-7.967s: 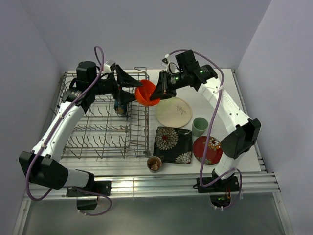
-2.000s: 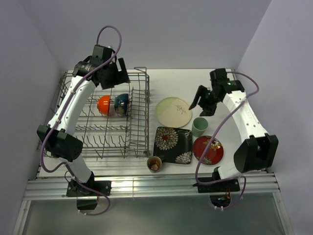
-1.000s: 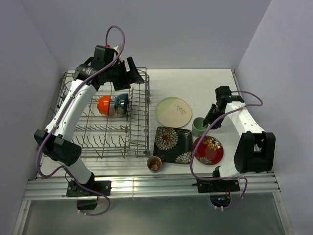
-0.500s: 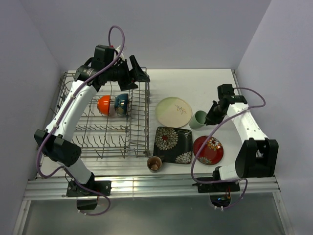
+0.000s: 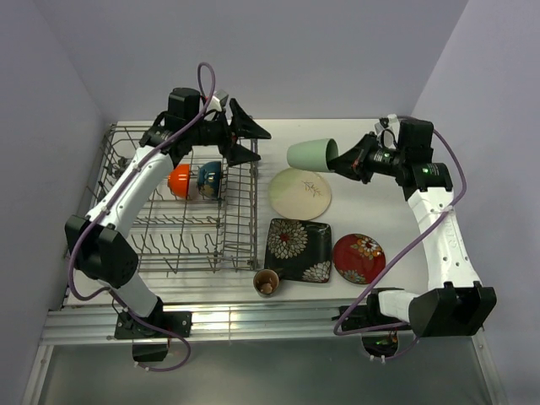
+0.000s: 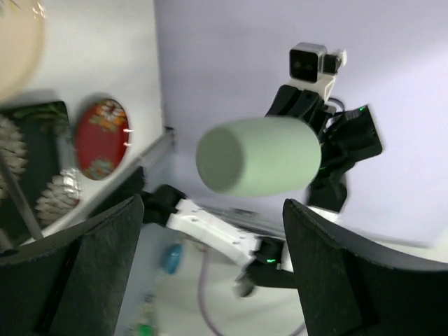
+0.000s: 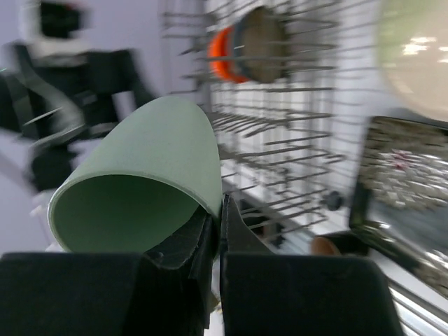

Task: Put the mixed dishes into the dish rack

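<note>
My right gripper [image 5: 339, 159] [image 7: 219, 210] is shut on the rim of the green cup [image 5: 310, 153] [image 7: 147, 168], holding it on its side in the air above the pale green-cream plate [image 5: 300, 194]. The cup's base points at my left gripper [image 5: 263, 146] [image 6: 213, 206]. That gripper hangs open over the dish rack's [image 5: 240, 224] far right corner, with the cup [image 6: 259, 164] apart from its fingers. An orange bowl [image 5: 178, 180] and a dark blue bowl [image 5: 210, 178] stand in the rack. On the table lie the black floral plate [image 5: 298, 250], the red plate [image 5: 359, 257] and the brown cup [image 5: 267, 282].
The rack fills the table's left half, with upright tines and raised wire sides. Walls close the back and both sides. A metal rail [image 5: 253, 321] runs along the near edge by the arm bases.
My right gripper has shut on the green cup, lifted it off the table and carried it left and up. My left gripper has swung right toward it.
</note>
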You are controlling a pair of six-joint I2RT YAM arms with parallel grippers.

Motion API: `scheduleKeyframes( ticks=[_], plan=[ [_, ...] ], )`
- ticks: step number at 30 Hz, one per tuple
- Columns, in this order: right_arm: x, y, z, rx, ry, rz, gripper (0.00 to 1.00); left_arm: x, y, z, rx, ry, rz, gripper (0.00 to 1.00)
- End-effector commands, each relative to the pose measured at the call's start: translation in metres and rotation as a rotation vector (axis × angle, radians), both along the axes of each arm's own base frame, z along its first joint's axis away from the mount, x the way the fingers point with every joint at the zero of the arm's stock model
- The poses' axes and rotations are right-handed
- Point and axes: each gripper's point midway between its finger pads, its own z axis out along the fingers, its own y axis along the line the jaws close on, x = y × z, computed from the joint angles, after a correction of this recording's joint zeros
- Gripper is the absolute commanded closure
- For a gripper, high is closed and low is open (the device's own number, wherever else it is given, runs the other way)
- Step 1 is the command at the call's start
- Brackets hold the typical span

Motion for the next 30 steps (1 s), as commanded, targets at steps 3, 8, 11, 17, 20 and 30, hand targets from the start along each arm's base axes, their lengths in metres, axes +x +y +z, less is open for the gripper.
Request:
scheduleKeyframes(
  ticks=[3, 8, 11, 17, 20, 30],
  plan=[
    [-0.018, 0.037, 0.063, 0.173, -0.191, 0.220, 1.00, -0.015, -0.005, 0.046, -0.243, 0.199, -0.028, 0.13],
    [-0.014, 0.050, 0.074, 0.208, -0.231, 0.267, 1.00, -0.017, -0.004, 0.052, -0.331, 0.262, -0.016, 0.12],
    [-0.013, 0.053, 0.074, 0.231, -0.226, 0.281, 1.00, -0.021, -0.002, 0.064, -0.398, 0.293, -0.019, 0.11],
    [-0.005, 0.059, 0.076, 0.258, -0.236, 0.300, 1.00, -0.034, 0.002, 0.079, -0.507, 0.381, -0.030, 0.11],
    [-0.003, 0.063, 0.075, 0.269, -0.237, 0.310, 1.00, -0.037, 0.000, 0.083, -0.523, 0.387, -0.044, 0.11],
    [0.004, 0.077, 0.070, 0.289, -0.216, 0.355, 1.00, -0.042, -0.008, 0.095, -0.559, 0.374, -0.085, 0.12]
  ],
)
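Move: The left hand is empty and open. The green cup, pinched in the right fingers with its base towards that hand, lies some 13 cm to its right, 3 cm back and about level. The pale plate is 13 cm to the left hand's right, 2 cm ahead, 33 cm below; the blue bowl 16 cm left, 3 cm ahead, 26 cm below. From the right hand, the left gripper is about 20 cm left, 4 cm ahead, nearly level. The right fingers keep their pinch on the green cup's rim end and carry the cup about 7 cm left and 5–6 cm up, swinging counter-clockwise and tipping up, bringing its base to the left gripper. The left hand, jaws staying wide open, dips slightly, then rises some 6 cm and draws back 3 cm, turning about 30 degrees so its fingers come up nearly level around the cup's base; whether they touch can't be seen. ##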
